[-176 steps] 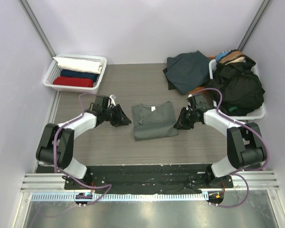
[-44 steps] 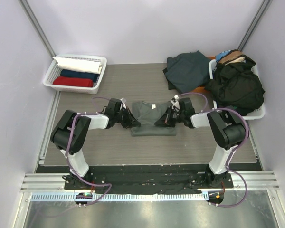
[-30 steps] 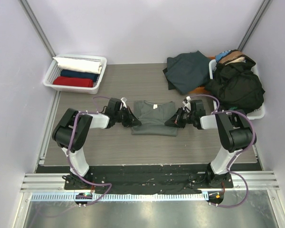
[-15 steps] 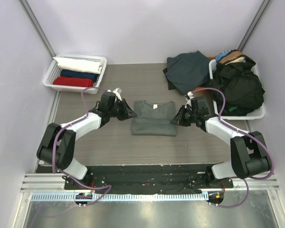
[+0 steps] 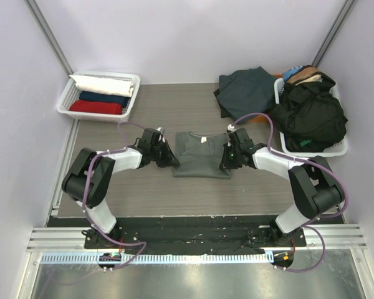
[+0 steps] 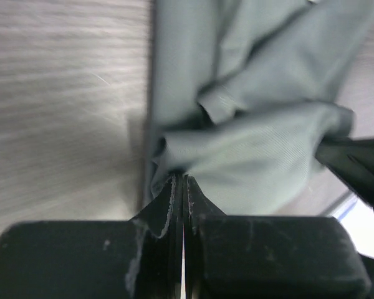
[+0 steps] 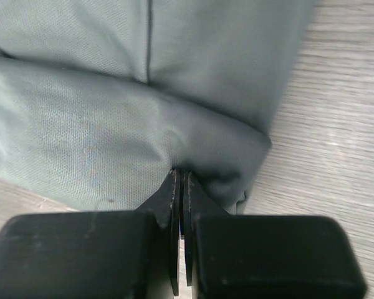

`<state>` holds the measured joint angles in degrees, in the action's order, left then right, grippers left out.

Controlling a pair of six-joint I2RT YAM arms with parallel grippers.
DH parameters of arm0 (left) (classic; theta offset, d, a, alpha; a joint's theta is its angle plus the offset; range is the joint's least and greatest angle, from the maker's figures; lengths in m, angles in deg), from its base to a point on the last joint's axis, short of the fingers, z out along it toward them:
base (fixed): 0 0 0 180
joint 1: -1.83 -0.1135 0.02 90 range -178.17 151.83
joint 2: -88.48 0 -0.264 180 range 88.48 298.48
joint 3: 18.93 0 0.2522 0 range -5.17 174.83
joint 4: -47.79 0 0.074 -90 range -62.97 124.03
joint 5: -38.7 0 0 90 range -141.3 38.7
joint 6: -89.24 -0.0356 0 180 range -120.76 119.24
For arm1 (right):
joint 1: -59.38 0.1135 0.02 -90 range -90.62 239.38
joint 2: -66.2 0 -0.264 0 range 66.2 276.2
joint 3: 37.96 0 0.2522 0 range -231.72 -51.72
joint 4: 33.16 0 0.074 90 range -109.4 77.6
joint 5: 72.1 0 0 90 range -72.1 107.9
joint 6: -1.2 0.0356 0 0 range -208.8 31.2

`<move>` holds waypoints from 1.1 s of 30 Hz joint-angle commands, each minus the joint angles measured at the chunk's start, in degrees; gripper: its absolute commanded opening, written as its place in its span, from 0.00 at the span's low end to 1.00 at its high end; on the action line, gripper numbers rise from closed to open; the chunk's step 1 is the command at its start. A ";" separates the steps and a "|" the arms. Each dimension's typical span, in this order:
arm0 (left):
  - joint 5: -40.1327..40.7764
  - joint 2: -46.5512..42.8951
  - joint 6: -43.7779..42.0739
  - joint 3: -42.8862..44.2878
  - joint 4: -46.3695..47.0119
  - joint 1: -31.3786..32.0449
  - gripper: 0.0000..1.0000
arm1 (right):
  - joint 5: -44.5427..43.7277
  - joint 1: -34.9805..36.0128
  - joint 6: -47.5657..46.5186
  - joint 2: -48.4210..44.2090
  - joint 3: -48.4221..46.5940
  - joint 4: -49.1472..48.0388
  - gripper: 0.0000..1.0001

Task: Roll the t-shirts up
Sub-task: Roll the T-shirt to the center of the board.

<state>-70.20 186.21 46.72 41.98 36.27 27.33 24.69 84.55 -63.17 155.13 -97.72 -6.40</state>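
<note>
A folded sage-grey t-shirt [image 5: 201, 156] with a small white neck label lies on the table's middle. My left gripper [image 5: 172, 161] is at its left edge, shut on the cloth [image 6: 249, 156]. My right gripper [image 5: 224, 163] is at its right edge, shut on a fold of the same shirt [image 7: 112, 143]. Both hold the near part of the shirt, which is folded over in a wide, flat panel.
A white lattice basket [image 5: 67, 94] at the back left holds rolled white, navy and red shirts. A dark teal shirt [image 5: 246, 92] lies at the back right beside a basket [image 5: 336, 149] heaped with black and other clothes.
Both grippers moved inward from beside the shirt and closed on its left and right edges. The shirt has become shorter front to back than several seconds ago.
</note>
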 commanded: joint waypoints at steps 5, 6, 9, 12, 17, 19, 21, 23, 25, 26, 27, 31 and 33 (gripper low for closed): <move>2.11 10.27 -5.73 12.25 -2.15 -0.45 0.00 | -8.96 9.88 1.97 -0.41 0.29 3.70 0.01; 1.93 11.07 -6.08 14.61 -1.98 -0.53 0.00 | -9.24 11.12 3.36 -1.55 0.64 4.05 0.01; -2.53 15.89 -9.07 19.09 0.13 -1.15 0.00 | -9.25 16.13 6.18 -3.14 1.44 4.93 0.01; -12.11 23.10 -11.71 28.93 -0.66 -1.50 0.00 | -10.12 23.59 9.87 -1.49 -0.84 4.85 0.01; -16.52 27.33 -11.72 36.25 1.54 -1.06 0.00 | -12.93 28.44 12.43 1.25 -7.52 6.25 0.02; -16.88 26.64 -11.71 36.60 1.45 -1.15 0.03 | -16.27 28.53 11.91 -0.23 -10.15 8.71 0.08; -16.79 24.89 -11.63 36.43 1.19 -1.41 0.06 | -18.64 28.53 10.76 -1.12 -11.83 11.94 0.11; -16.61 23.13 -11.45 35.64 0.40 -1.85 0.17 | -20.76 28.53 9.80 -1.91 -14.20 14.07 0.18; -14.95 19.44 -11.45 34.33 -0.65 -2.29 0.23 | -23.46 29.40 9.27 -1.91 -16.65 17.14 0.26; -14.25 17.77 -11.28 32.40 -0.92 -2.73 0.25 | -24.44 29.93 8.83 -1.57 -17.63 18.11 0.34; -12.33 14.88 -10.40 30.82 -1.01 -2.99 0.26 | -25.58 31.16 8.65 -1.04 -18.68 20.56 0.37; -7.14 7.15 -6.27 21.86 -1.27 -5.62 0.35 | -31.38 35.11 9.09 4.58 -27.36 27.16 0.46; -6.85 4.15 -3.64 15.11 -0.05 -8.95 0.35 | -36.30 36.87 10.40 9.85 -31.41 32.93 0.49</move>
<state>-80.84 197.78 38.33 65.48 34.89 23.22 -1.17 117.53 -53.93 158.32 -120.74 16.04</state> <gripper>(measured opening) 0.345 0.467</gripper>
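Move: Under both pairs of shut fingertips lies the half-rolled T-shirt, its collar pointing away from the bases. Its middle is about 9 cm right of the left hand and 3 cm ahead; from the right hand, some 7 cm left and 4 cm ahead. The basket of rolled shirts stands roughly 30 cm left and 27 cm ahead of the left hand. The dark teal shirt lies about 10 cm right and 28 cm ahead of the right hand. Swivelling the T-shirt clockwise between two shut, pressing grippers: the left sweeps forward about 12 cm and curves right, while the right drags its end left and back, some 10 cm each way. The hands then open and lift clear, the left rising about 6 cm and easing back and left, the right rising 7 cm and coming a few centimetres forward. ##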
